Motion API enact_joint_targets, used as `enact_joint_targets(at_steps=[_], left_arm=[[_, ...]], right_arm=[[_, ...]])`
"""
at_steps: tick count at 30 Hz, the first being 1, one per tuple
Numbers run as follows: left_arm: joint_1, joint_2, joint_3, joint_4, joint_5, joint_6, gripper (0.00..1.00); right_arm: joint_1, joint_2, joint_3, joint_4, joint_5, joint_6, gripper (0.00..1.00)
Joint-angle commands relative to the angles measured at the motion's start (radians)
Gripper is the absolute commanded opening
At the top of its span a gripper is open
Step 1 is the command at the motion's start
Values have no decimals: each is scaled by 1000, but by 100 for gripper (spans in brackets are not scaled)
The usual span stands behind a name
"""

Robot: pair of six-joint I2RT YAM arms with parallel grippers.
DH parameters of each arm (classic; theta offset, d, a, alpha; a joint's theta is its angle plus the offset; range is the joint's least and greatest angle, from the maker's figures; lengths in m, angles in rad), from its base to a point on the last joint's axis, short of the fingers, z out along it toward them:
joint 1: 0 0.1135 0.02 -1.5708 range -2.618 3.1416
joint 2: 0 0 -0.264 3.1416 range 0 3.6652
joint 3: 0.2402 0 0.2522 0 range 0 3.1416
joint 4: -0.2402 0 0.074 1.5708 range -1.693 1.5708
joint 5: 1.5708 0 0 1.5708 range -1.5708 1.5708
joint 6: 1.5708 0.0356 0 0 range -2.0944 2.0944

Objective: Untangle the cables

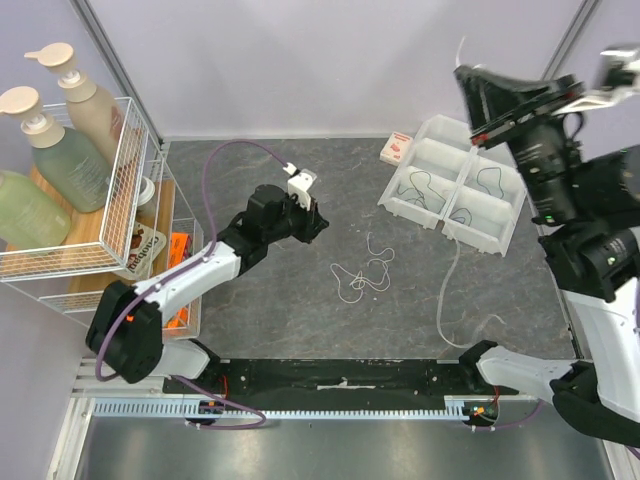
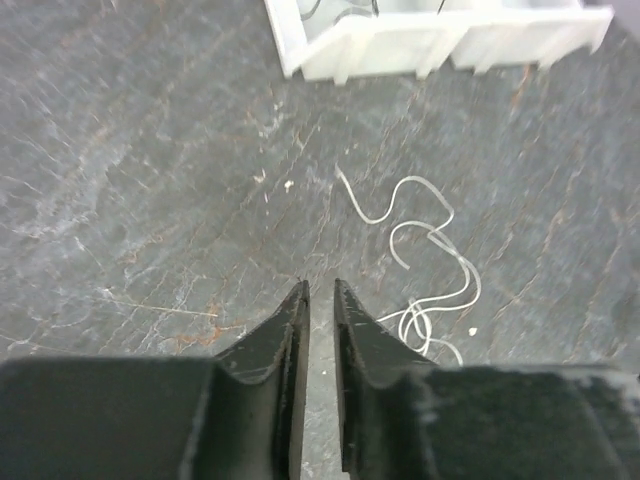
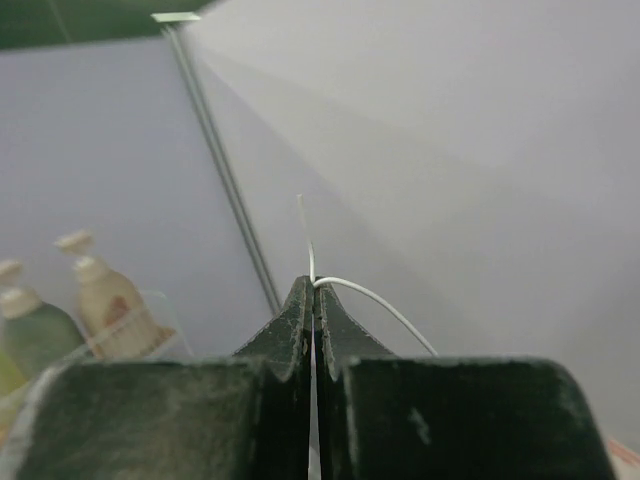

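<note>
A loose tangle of white cables [image 1: 365,275] lies in curls on the dark table; in the left wrist view the same cables [image 2: 430,245] sit just right of and ahead of my fingertips. My left gripper [image 1: 312,216] [image 2: 320,290] hovers left of the tangle, jaws a narrow gap apart with nothing between them. My right gripper [image 1: 468,80] [image 3: 313,283] is raised high at the right, shut on one white cable [image 3: 375,295]. That cable [image 1: 441,300] hangs down to the table's front right. Thin dark cables [image 1: 420,185] lie in the white tray.
A white compartment tray [image 1: 412,208] [image 2: 400,45] stands at the back right, with a small red-and-white box [image 1: 397,148] beside it. A wire rack [image 1: 125,200] with pump bottles [image 1: 60,160] stands at the left edge, close to the left arm.
</note>
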Motion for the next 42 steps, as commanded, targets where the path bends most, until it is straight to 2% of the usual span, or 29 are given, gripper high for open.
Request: enact_joint_targets(at_steps=[1, 5, 9, 12, 14, 19, 21, 24, 29, 34, 38, 42], left_arm=[[-3, -101, 73, -130, -26, 38, 28], [-1, -151, 109, -139, 5, 1, 36], [-1, -155, 169, -156, 72, -38, 38], [-3, -155, 200, -164, 120, -50, 39], [-4, -158, 215, -167, 120, -56, 40], [-4, -120, 292, -178, 141, -85, 42], [-7, -112, 304, -179, 170, -88, 44], [-7, -117, 312, -190, 171, -94, 47], [-7, -97, 376, -219, 178, -91, 50], [-9, -105, 390, -228, 192, -113, 50], [-10, -105, 396, -239, 192, -128, 50], [-13, -106, 419, -265, 215, -139, 50]], right_arm=[[3, -79, -135, -141, 173, -113, 0], [5, -154, -271, -231, 290, -151, 0], [3, -197, -316, -348, 402, -157, 0], [3, -242, -357, -391, 470, -96, 0], [3, -253, -365, -397, 473, -79, 0], [5, -221, -266, -426, 499, -116, 0], [5, -221, -290, -431, 499, -131, 0], [3, -222, -408, -463, 453, -81, 0], [3, -262, -662, -515, 405, 152, 0], [0, -210, -799, -597, 344, 284, 0], [-47, -132, -833, -610, 301, 286, 0], [-184, -14, -858, -612, 133, 248, 0]])
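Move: The right hand keeps the end of a white cable pinched, high up; the bare table it is lowered towards is some 67 cm below, about 8 cm ahead and 5 cm to its right. A loose white cable lies some 6 cm ahead and 6 cm left, as far below; the white tray's middle is about 29 cm ahead, 15 cm right. From the left hand that bare spot is about 21 cm right, 2 cm back and 16 cm below. Down some 46 cm in two stages with a brief halt between, the right hand lowers the held cable towards the table in front of the tray, its fingers tipping about 70 degrees from pointing up and forward to pointing down, still shut on the cable. Meanwhile the empty left hand rises about 15 cm from the table, opening to half. ##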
